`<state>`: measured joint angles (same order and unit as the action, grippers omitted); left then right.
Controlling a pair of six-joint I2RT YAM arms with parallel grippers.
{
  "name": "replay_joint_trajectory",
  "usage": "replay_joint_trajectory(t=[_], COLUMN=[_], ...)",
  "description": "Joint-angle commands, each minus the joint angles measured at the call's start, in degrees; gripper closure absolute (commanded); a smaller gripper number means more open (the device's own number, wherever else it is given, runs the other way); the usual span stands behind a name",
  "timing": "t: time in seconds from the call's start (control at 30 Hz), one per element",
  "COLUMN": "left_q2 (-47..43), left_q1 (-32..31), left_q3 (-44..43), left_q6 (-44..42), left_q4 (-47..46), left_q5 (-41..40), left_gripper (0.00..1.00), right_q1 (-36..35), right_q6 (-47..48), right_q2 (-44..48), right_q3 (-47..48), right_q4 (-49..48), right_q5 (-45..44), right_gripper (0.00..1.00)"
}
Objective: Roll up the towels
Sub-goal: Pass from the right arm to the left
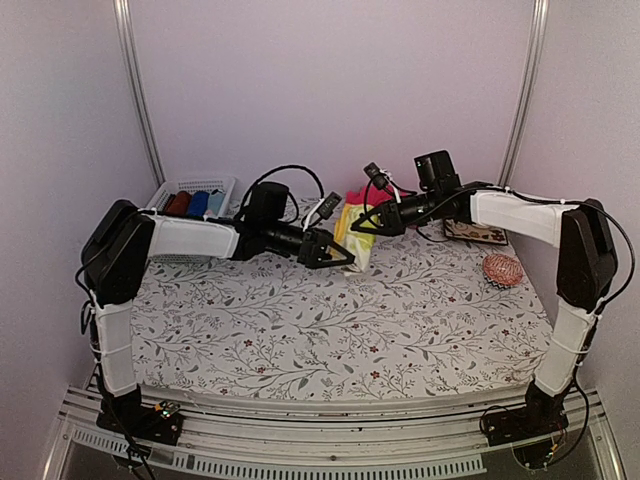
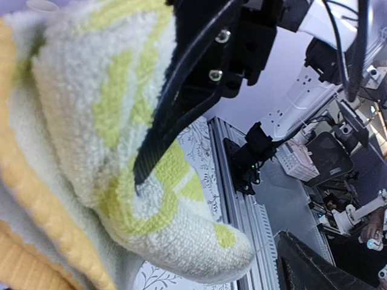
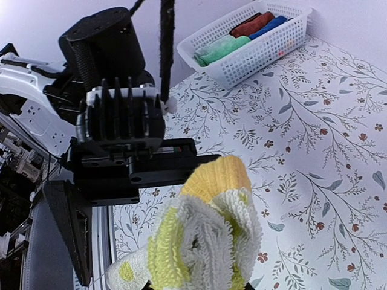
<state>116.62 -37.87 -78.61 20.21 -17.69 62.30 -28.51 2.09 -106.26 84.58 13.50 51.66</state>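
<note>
The lime-yellow towel (image 1: pixel 355 238) is bunched into a loose roll and held off the floral tablecloth at the back middle. My right gripper (image 1: pixel 366 224) is shut on its upper end; in the right wrist view the rolled end (image 3: pixel 199 241) hides the fingers of my right gripper (image 3: pixel 193 269). My left gripper (image 1: pixel 338 258) stands open, its jaws wide around the towel's lower end (image 2: pixel 181 235). One left finger (image 2: pixel 320 266) shows clear of the cloth. The hot pink towel (image 1: pixel 368 195) lies just behind the grippers, mostly hidden.
A white basket (image 1: pixel 190 186) with dark red, blue and green cloth rolls (image 3: pixel 233 45) stands at the back left. A round red-orange patterned bowl (image 1: pixel 502 269) stands at the right, with a dark flat board (image 1: pixel 478 232) behind it. Walls close in on both sides.
</note>
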Motion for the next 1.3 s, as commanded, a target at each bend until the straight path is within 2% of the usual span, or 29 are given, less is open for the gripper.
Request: replay_joint_trajectory(t=[0.0,0.2,0.43,0.57,0.73,0.97,1.03,1.1,1.2,1.27], left_q2=[0.28,0.49,1.84,2.83,3.87,3.69,3.69,3.64,3.25,2.75], left_q1=[-1.94,-2.60,-4.16,-4.88,-5.27,-5.19,-5.14,-5.03,-4.79,-4.16], left_q3=[-6.87,-6.98,-10.31,-12.83,-14.68,-15.02,-15.36,-15.74,-15.87,-15.68], left_q6=[-8.77,-7.50,-12.05,-13.94,-14.77,-14.00,-13.82,-13.63,-13.35,-13.08], left_q4=[15.11,12.49,19.39,23.67,27.11,27.80,28.02,28.47,29.11,29.67], left_q5=[-9.55,-11.99,-18.15,-22.77,-26.26,-27.28,-27.33,-27.20,-27.48,-27.94], left_gripper=[0.03,0.03,0.09,0.19,0.49,0.58,0.63,0.75,0.83,0.84], right_q1=[-0.51,-1.36,-1.67,-1.79,-2.07,-2.20,-2.17,-2.16,-2.04,-1.58], right_q6=[-4.15,-6.66,-10.07,-11.64,-13.65,-13.87,-14.23,-14.47,-14.65,-14.74], right_q2=[-1.32,-1.93,-1.90,-2.90,-3.74,-3.87,-3.83,-3.61,-3.09,-2.64], right_q3=[3.15,2.83,4.02,5.36,6.03,5.97,6.03,5.98,6.04,5.97], right_q4=[2.25,2.37,2.18,3.67,4.73,5.49,5.41,5.29,5.42,5.66], right_q5=[-7.07,-8.39,-7.37,-8.37,-10.59,-13.03,-13.39,-13.95,-14.80,-14.34], right_gripper=[0.94,0.92,0.92,0.92,0.92,0.91,0.89,0.79,0.65,0.57])
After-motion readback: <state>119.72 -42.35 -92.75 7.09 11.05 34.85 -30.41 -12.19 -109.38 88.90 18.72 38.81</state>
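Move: The rolled yellow-and-white towel hangs from the right gripper. Its middle is about 3 cm ahead of the open left hand, 2 cm to its right and 1 cm below. The right gripper's pinch is some 5 cm ahead of the left hand, 4 cm to its right and 4 cm higher; so from the right hand, the left gripper it passes to is 5 cm back, 4 cm left and 4 cm lower. The pink towel lies roughly 28 cm ahead of the left hand, 11 cm right and 19 cm below. Forward and down by about 4 cm each, easing 2 cm right, the left hand brings its open fingers around the lower, nearer part of the rolled towel, tipping them some 20 degrees down and swinging them forward, then closes on it. The right hand carries the towel some 3 cm forward and down, turning clockwise, and at the last begins to open. ##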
